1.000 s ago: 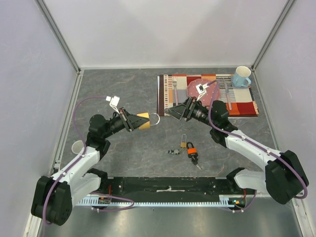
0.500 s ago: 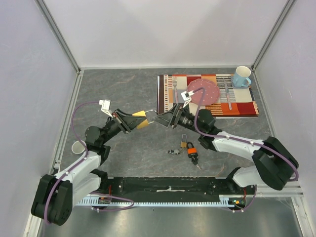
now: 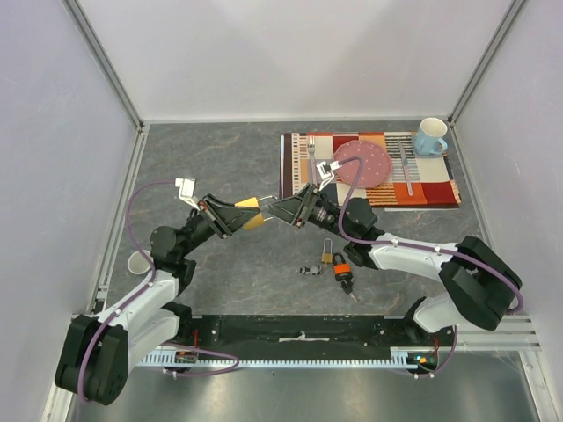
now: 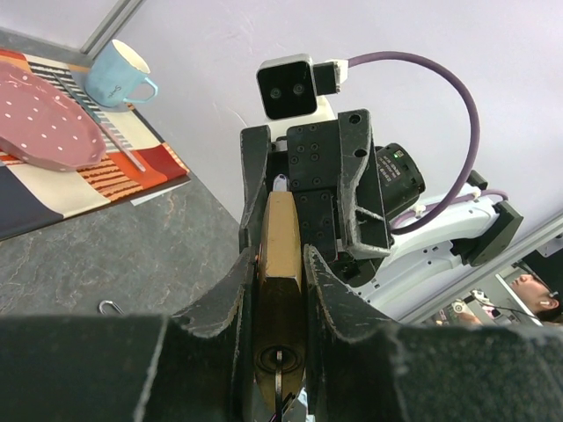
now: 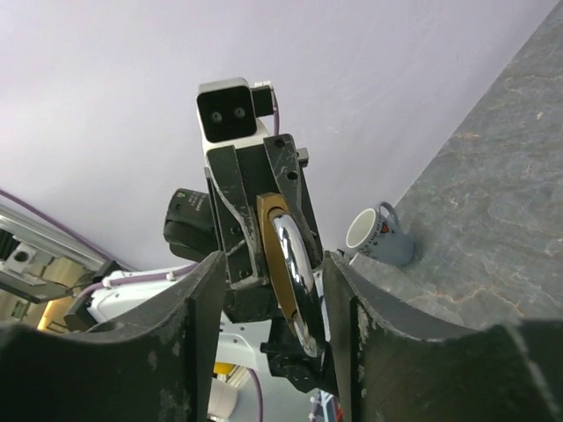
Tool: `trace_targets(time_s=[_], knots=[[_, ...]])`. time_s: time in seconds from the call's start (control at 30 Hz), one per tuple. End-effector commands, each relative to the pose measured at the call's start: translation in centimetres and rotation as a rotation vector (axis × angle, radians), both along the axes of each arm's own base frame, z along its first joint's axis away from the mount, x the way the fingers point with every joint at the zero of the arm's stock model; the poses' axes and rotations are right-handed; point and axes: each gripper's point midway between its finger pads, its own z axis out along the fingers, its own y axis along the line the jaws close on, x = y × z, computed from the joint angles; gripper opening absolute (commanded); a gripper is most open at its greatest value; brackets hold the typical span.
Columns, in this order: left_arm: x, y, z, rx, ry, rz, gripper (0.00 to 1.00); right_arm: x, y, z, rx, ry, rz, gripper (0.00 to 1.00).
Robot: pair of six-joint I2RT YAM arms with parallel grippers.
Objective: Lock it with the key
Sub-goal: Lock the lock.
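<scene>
A brass padlock [image 3: 252,214] is held off the table, with my left gripper [image 3: 247,216] shut on its body. In the left wrist view the padlock [image 4: 281,230] sits between the pads, and a key [image 4: 280,391] is in its keyhole. My right gripper [image 3: 280,211] faces it from the right. In the right wrist view the chrome shackle [image 5: 296,264] lies between the fingers of the right gripper [image 5: 273,265]. A gap shows on the left side of the shackle, and the right finger is close to it.
Two more padlocks, a brass one [image 3: 327,257] and an orange one [image 3: 342,268], lie with small keys [image 3: 310,270] on the table in front. A placemat [image 3: 440,189] at the back right carries a pink plate [image 3: 362,161], a fork, a knife and a blue mug [image 3: 430,136]. A white cup [image 3: 138,261] stands at the left.
My right arm has swung left from over the placemat to the padlock, and its jaws have narrowed around the shackle. My left arm drew back slightly, still gripping the padlock.
</scene>
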Motion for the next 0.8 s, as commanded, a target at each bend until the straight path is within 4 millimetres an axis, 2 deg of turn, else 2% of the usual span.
trace_targets(time_s=[0.0, 0.13, 0.33, 0.37, 0.43, 0.7, 0.77], knots=[[-1.2, 0.4, 3.3, -0.067, -0.107, -0.006, 0.02, 0.2, 0.0, 3.6, 0.101, -0.052, -0.019, 0.52], [-1.1, 0.4, 3.3, -0.067, -0.106, -0.006, 0.02, 0.4, 0.2, 4.0, 0.122, -0.046, -0.019, 0.43], [-1.4, 0.2, 3.2, -0.055, -0.109, -0.027, 0.02, 0.5, 0.7, 4.2, 0.124, -0.049, -0.006, 0.15], [-1.5, 0.2, 3.2, -0.054, -0.112, -0.033, 0.02, 0.5, 0.8, 4.3, 0.127, -0.048, -0.007, 0.06], [-1.7, 0.0, 3.2, -0.043, -0.118, -0.048, 0.02, 0.6, 0.7, 4.2, 0.123, -0.050, -0.012, 0.00], [-1.6, -0.3, 2.1, -0.003, -0.091, -0.062, 0.02, 0.7, 0.4, 4.2, 0.085, -0.078, -0.042, 0.00], [-1.4, -0.3, 1.8, 0.012, -0.083, -0.055, 0.06, 0.6, 0.1, 4.4, 0.078, -0.088, -0.053, 0.00]])
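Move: The padlock's shackle bow lies almost at the right hand, about 1 cm ahead and 1 cm to its left at the same height, with the pads open around it. The padlock's body, still held by the left hand, is roughly 6 cm to the right hand's left and 1 cm back; the small padlock lies on the table some 13 cm right, 3 cm back and 27 cm below. From the left hand, the shackle bow is about 5 cm to the right, 2 cm ahead and 2 cm higher. The right hand eases forward about 1 cm, with half a centimetre to the left towards the left gripper, centring its pads on the shackle while the fingers close from just over half open to nearly shut and pinch the bow between them. The left hand stays put and keeps its hold on the padlock's body high above the table, its wrist giving only a slight turn of about 5 degrees as the other fingers shut. ##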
